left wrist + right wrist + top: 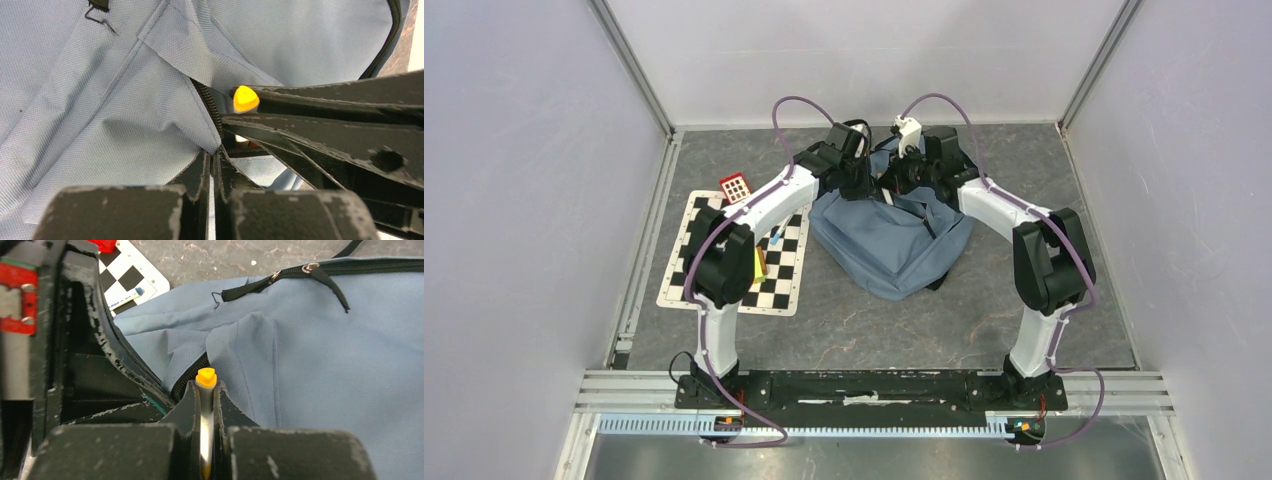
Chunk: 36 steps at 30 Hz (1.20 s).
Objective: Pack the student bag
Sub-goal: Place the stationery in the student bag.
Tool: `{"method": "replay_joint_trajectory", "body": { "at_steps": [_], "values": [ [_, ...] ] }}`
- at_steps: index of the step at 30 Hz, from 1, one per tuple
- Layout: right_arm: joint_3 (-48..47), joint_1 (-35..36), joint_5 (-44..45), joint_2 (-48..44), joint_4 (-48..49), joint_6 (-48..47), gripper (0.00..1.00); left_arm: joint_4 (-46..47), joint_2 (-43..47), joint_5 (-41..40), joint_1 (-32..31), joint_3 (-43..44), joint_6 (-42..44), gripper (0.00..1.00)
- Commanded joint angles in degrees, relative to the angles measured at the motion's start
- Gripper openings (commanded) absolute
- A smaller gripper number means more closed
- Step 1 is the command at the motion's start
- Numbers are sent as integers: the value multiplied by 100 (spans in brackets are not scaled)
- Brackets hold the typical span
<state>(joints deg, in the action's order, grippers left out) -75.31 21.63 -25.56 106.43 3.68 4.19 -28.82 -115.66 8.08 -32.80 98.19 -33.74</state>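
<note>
The student bag (889, 245), dusty blue-grey, lies on the table's middle with both arms reaching over its far end. My left gripper (218, 152) is shut, pinching the fabric edge beside an open dark zipper (212, 112). My right gripper (206, 385) is shut on a silver pen with an orange cap (206, 377). The pen's tip (246, 98) points at the zipper opening, right next to the left gripper's fingers. In the top view the left gripper (861, 183) and the right gripper (892, 183) nearly touch above the bag.
A checkerboard mat (734, 255) lies left of the bag, partly under the left arm. On it are a red keypad-like item (735, 187), a yellow object (761, 265) and a blue-capped pen (125, 297). Pale walls enclose the table.
</note>
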Motion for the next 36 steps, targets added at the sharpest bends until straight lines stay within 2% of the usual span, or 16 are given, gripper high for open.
{"method": "replay_joint_trajectory", "body": {
  "at_steps": [1, 5, 9, 11, 15, 20, 21, 24, 25, 27, 29, 31, 36],
  "values": [
    [-641, -9, -350, 293, -1030, -131, 0, 442, 518, 126, 36, -26, -86, 2],
    [-605, -17, -259, 250, -1381, -80, 0, 448, 552, 106, 36, -80, -68, 2],
    [-575, -40, -235, 142, -1397, 2, 16, 482, 586, 98, 33, -155, -75, 2],
    [-627, -70, -290, 143, -1389, 93, 27, 491, 598, 100, 36, -155, -67, 2],
    [-756, -117, -350, 65, -1376, 173, 41, 485, 610, 100, 34, -169, -51, 2],
    [-702, -158, -297, -182, -1290, 250, 51, 502, 619, 115, 36, -203, -28, 2],
    [-658, -167, -277, -264, -1256, 266, 52, 515, 650, 95, 39, -226, 42, 5],
    [-489, -215, -140, -553, -1135, 331, 57, 892, 1037, -203, 28, -600, 261, 50],
    [-441, -242, -106, -655, -1096, 354, 60, 998, 1219, -356, 28, -726, 384, 62],
    [-416, -297, -109, -829, -1082, 387, 63, 1039, 1518, -619, 35, -930, 707, 79],
    [-393, -342, -91, -961, -1081, 392, 65, 960, 1779, -786, 65, -1131, 1028, 91],
    [-366, -375, -52, -1090, -1081, 387, 67, 815, 2027, -940, 140, -1399, 1316, 99],
    [-327, -439, 34, -1322, -1084, 371, 68, 172, 2403, -1266, 597, -2136, 2028, 100]
  ]
}}
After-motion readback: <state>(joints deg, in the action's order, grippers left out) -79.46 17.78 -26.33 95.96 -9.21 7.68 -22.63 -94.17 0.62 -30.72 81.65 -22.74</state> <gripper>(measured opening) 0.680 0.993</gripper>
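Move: The yellow-capped marker is held in the right fingers, its lower end at the bag's pocket mouth, whose middle is roughly 4 cm below, 3 cm back and 1 cm right of that hand. The left hand pinches the mouth's edge, with the middle some 3 cm to its right, 1 cm back and 2 cm below. From the right hand, the blue-capped marker lies about 21 cm left and 8 cm back, the red box 29 cm left and level, both some 12 cm lower. The marker is taken down and a little back into the pocket mouth by the right hand, about 3 cm while the fingers tip down some 10 degrees, then released as they open; that hand climbs about 11 cm, drifting right. Meanwhile the left keeps the edge pinched, then opens wide and pulls off left and up, roughly 7 cm each, tilting down. ##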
